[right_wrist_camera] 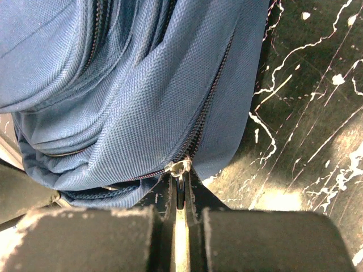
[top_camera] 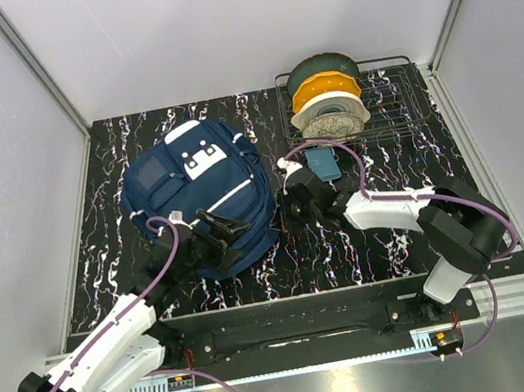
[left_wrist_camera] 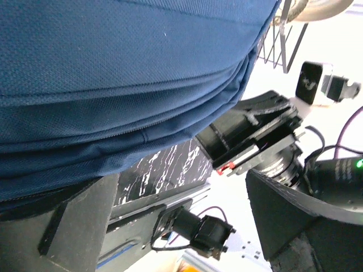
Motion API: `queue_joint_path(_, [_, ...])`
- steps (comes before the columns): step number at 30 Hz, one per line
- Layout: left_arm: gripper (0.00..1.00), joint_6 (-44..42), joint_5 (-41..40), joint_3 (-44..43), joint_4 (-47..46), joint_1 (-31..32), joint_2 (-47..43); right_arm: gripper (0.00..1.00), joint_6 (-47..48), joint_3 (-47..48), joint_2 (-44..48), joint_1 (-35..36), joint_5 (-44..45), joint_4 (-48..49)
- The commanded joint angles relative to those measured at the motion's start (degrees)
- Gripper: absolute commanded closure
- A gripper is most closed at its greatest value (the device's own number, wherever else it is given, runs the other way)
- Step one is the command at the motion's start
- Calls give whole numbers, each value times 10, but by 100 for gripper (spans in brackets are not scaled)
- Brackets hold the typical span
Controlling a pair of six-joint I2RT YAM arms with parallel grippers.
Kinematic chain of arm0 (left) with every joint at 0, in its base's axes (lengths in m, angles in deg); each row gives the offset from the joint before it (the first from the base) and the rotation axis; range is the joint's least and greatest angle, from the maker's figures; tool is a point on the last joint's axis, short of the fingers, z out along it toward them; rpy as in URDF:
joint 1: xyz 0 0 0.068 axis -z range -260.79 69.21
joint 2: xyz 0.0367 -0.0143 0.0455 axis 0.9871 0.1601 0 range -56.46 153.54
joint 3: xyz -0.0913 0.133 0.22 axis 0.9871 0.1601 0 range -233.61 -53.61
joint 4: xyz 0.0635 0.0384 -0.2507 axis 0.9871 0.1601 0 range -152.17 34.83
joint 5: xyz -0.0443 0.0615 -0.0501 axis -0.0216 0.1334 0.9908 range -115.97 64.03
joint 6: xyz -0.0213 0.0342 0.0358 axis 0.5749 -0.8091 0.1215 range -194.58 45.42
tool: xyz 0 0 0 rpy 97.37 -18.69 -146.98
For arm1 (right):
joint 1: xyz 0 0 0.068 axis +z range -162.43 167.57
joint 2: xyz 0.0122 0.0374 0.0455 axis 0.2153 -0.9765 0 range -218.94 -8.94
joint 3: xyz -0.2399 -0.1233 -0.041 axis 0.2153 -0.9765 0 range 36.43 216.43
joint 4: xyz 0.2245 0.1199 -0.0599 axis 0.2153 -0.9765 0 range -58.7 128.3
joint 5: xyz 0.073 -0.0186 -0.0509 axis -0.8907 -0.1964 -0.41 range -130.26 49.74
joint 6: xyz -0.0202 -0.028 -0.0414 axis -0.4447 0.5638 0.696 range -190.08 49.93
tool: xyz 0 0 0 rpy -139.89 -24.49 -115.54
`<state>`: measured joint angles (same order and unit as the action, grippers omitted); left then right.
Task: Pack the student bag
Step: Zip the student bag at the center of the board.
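Observation:
The student bag [top_camera: 200,192], navy blue with white stripe trim, lies flat on the black marbled table [top_camera: 404,252]. My left gripper [top_camera: 223,235] is open at the bag's near edge, and its wide-apart fingers [left_wrist_camera: 57,226] have nothing between them. In the left wrist view the bag [left_wrist_camera: 113,85] fills the top. My right gripper [right_wrist_camera: 180,190] is shut on the zipper pull [right_wrist_camera: 180,170] at the side of the bag [right_wrist_camera: 142,85], where the zip line ends at the silver slider. From above, the right gripper [top_camera: 289,206] sits at the bag's right edge.
A wire rack [top_camera: 398,101] at the back right holds dishes. A small teal flat item [top_camera: 322,163] lies in front of the rack, just beyond the right arm. White walls enclose the table on three sides.

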<state>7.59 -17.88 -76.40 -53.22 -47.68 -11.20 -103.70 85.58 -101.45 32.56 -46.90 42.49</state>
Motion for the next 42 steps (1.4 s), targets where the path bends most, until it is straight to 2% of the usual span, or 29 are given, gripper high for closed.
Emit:
queue_joint_path(1, [1,99,-70,11,-50,8,18,100,-7,-12,35,21,18,24])
queue_joint_path(6, [1,104,-60,5,-54,23,52,100,-4,-13,31,47,21,39])
queue_joint_path(11, [1,127,-66,24,-51,35,45,100,-7,-8,23,78,37,47])
queue_joint_path(21, [18,130,-130,49,-10,41,5,100,0,-12,33,112,51,60])
queue_joint_path(25, [33,121,-155,48,1,40,3,100,3,-16,36,126,52,68])
queue_joint_path(27, [44,116,-164,45,14,41,-3,100,3,-18,36,132,53,72])
queue_joint_path(32, [60,106,-199,38,49,41,-25,100,4,-18,33,149,57,79])
queue_joint_path(35, [76,99,-218,36,72,40,-46,100,2,-16,29,156,57,82])
queue_joint_path(36, [88,93,-224,35,90,40,-57,100,3,-13,27,156,57,81])
queue_joint_path(38, [96,86,-244,24,115,39,-68,100,3,-12,24,157,58,80])
queue_joint_path(39, [100,80,-252,20,146,38,-82,100,3,-10,23,157,58,80])
queue_joint_path(42, [100,64,-273,7,191,34,-114,100,4,-7,20,157,63,75])
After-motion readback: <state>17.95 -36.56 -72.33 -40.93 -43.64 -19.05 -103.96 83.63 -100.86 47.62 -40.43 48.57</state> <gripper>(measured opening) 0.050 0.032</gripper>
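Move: The near-edge fold of the student bag that the left fingers will shut on lies about 3 cm to the left of the left hand, 2 cm back and 5 cm below it. The zip pull is some 8 cm to that hand's right, 1 cm ahead and 6 cm lower. From the right hand, already pinching this pull, the middle of the bag's near edge lies roughly 9 cm back and 15 cm left, level in height; the white stripe is about 9 cm ahead, 13 cm left and 3 cm higher. The zip pull, still pinched in the right fingers, is drawn back about 7 cm and left 6 cm around the bag's near right corner, the hand turning slightly counter-clockwise. The bag's near edge is taken by the left hand: it sinks some 4 cm, then also swings 5 cm left, turning counter-clockwise, while its wide-open fingers shut and pinch the fold beside the zip. ##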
